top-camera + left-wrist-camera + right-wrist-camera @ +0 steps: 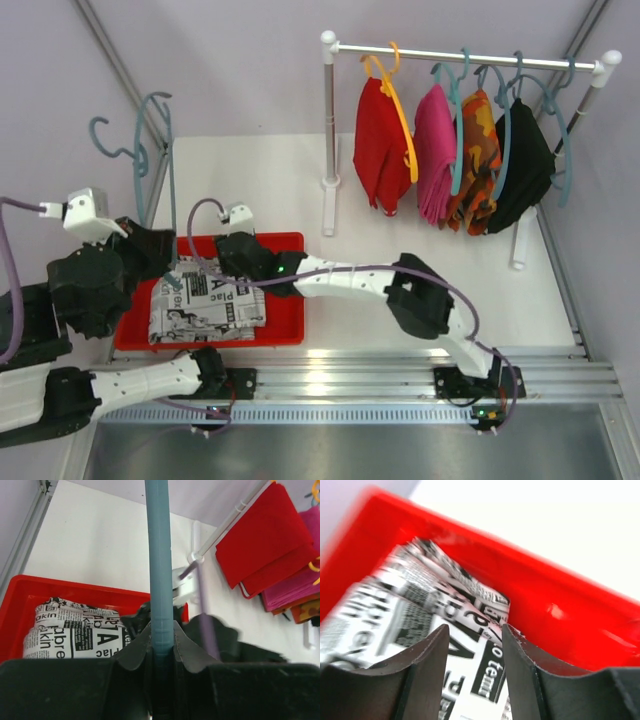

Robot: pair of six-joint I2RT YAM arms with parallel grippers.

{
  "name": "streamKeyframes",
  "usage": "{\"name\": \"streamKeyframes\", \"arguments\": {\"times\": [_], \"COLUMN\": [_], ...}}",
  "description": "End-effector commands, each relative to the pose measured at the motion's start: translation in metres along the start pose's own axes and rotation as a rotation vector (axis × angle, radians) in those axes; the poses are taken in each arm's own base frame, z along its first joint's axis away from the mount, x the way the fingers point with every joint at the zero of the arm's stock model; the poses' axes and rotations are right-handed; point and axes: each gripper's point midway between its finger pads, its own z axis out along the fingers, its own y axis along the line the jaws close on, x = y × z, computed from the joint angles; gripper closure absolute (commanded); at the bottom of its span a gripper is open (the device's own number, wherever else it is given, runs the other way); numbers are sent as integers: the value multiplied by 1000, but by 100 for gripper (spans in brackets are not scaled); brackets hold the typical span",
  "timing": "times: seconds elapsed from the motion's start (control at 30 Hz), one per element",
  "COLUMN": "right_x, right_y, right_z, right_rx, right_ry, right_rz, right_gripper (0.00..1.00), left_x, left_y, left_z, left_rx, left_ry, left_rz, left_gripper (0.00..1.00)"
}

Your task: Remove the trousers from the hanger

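The black-and-white printed trousers (205, 310) lie folded in the red tray (290, 240), off any hanger. My left gripper (165, 262) is shut on the stem of an empty teal hanger (150, 150), which rises straight up between its jaws (160, 555). My right gripper (474, 630) hovers open just above the printed trousers (420, 590), its fingers apart and nothing pinched between them. Red trousers (378, 150), pink trousers (434, 150), orange camouflage trousers (478, 160) and black trousers (525, 165) hang on hangers from the rail (465, 55).
The white clothes rack stands at the back right, with its left post (329, 130) near the tray's far corner. The tray's far wall (560, 600) is close to the right fingers. A metal rail (400, 375) runs along the near edge.
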Motion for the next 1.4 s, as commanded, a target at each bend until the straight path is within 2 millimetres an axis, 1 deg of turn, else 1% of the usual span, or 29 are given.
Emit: {"name": "streamKeyframes", "arguments": {"times": [0.0,0.03,0.07,0.1,0.13,0.2,0.27,0.3,0.33,0.37,0.43,0.47,0.5,0.53,0.57,0.6,0.63,0.7,0.73,0.77,0.83,0.87,0.93,1.0,1.03,1.1,1.13,1.2,1.37], "right_x": [-125,-129,-143,-137,-148,-147,-157,-149,-164,-166,-155,-169,-161,-170,-171,-164,-171,-173,-181,-177,-185,-181,-187,-184,-186,-180,-180,-172,-158], "right_y": [12,9,4,-1,-6,-16,-30,-42,-49,-58,-88,-103,-119,-131,-144,-159,-172,-187,-192,-200,-207,-213,-221,-233,-239,-249,-253,-261,-280], "right_z": [-69,-75,-88,-91,-102,-111,-130,-134,-153,-161,-174,-195,-201,-224,-235,-242,-265,-285,-303,-311,-334,-341,-358,-370,-379,-386,-394,-397,-413], "right_rx": [-118,-119,-123,-115,-115,-104,-82,-43,-37,-14,85,106,145,153,179,218,234,257,252,274,279,296,311,357,367,396,398,419,477], "right_ry": [-228,-231,-251,-237,-255,-251,-256,-242,-274,-279,-254,-281,-266,-289,-298,-298,-323,-330,-356,-339,-361,-342,-359,-350,-365,-358,-372,-369,-366], "right_rz": [80,80,87,77,83,83,92,85,98,101,90,123,122,142,152,147,158,155,167,146,147,131,127,115,124,118,126,124,138], "right_gripper": [52,52,52,51,51,50,50,50,49,47,45,45,45,44,44,44,43,42,41,40,38,37,36,34,33,32,30,29,25], "left_x": [-5,-6,-6,-5,-6,-2,13,20,36,41,55,56,58,62,64,63,69,75,82,86,100,103,111,111,113,109,107,99,89], "left_y": [-17,-22,-25,-31,-37,-46,-59,-63,-74,-80,-92,-98,-104,-111,-117,-125,-132,-146,-156,-162,-183,-189,-200,-202,-208,-214,-222,-236,-250], "left_z": [1,1,1,0,0,1,10,15,23,27,38,42,45,50,52,55,61,67,74,78,89,93,107,120,127,136,140,147,163], "left_rx": [63,78,93,123,143,166,163,160,161,162,152,157,161,165,176,188,185,207,207,216,248,256,264,237,238,238,250,273,254], "left_ry": [7,11,15,26,29,50,101,121,165,177,205,198,199,207,208,200,207,218,239,252,288,297,321,319,318,305,298,271,241], "left_rz": [77,85,103,104,103,139,203,242,289,303,353,348,353,361,360,348,360,358,369,364,350,343,322,296,285,267,264,267,312], "left_gripper": [100,100,100,100,100,100,100,100,100,100,100,100,100,100,100,100,100,100,100,100,100,100,100,100,100,100,100,100,100]}}
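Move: The blue hanger in the left gripper belongs on the rail's left end, roughly 43 cm ahead, 29 cm right and 2 cm above that hand. The red trousers hang 40 cm ahead, 36 cm right, 19 cm below it. From the right hand, the red trousers are about 31 cm ahead, 36 cm right, 9 cm higher, with the pink ones 12 cm right of them; the printed trousers lie 6 cm left, 10 cm below. Bring the left gripper, still shut on the empty blue hanger, about 27 cm right and 13 cm forward towards the rail's left end, sinking before a slight final rise, turning clockwise. Meanwhile raise the right gripper steeply off the printed trousers, then sweep it some 44 cm right towards the hanging garments, climbing further, turning clockwise and opening wider. ##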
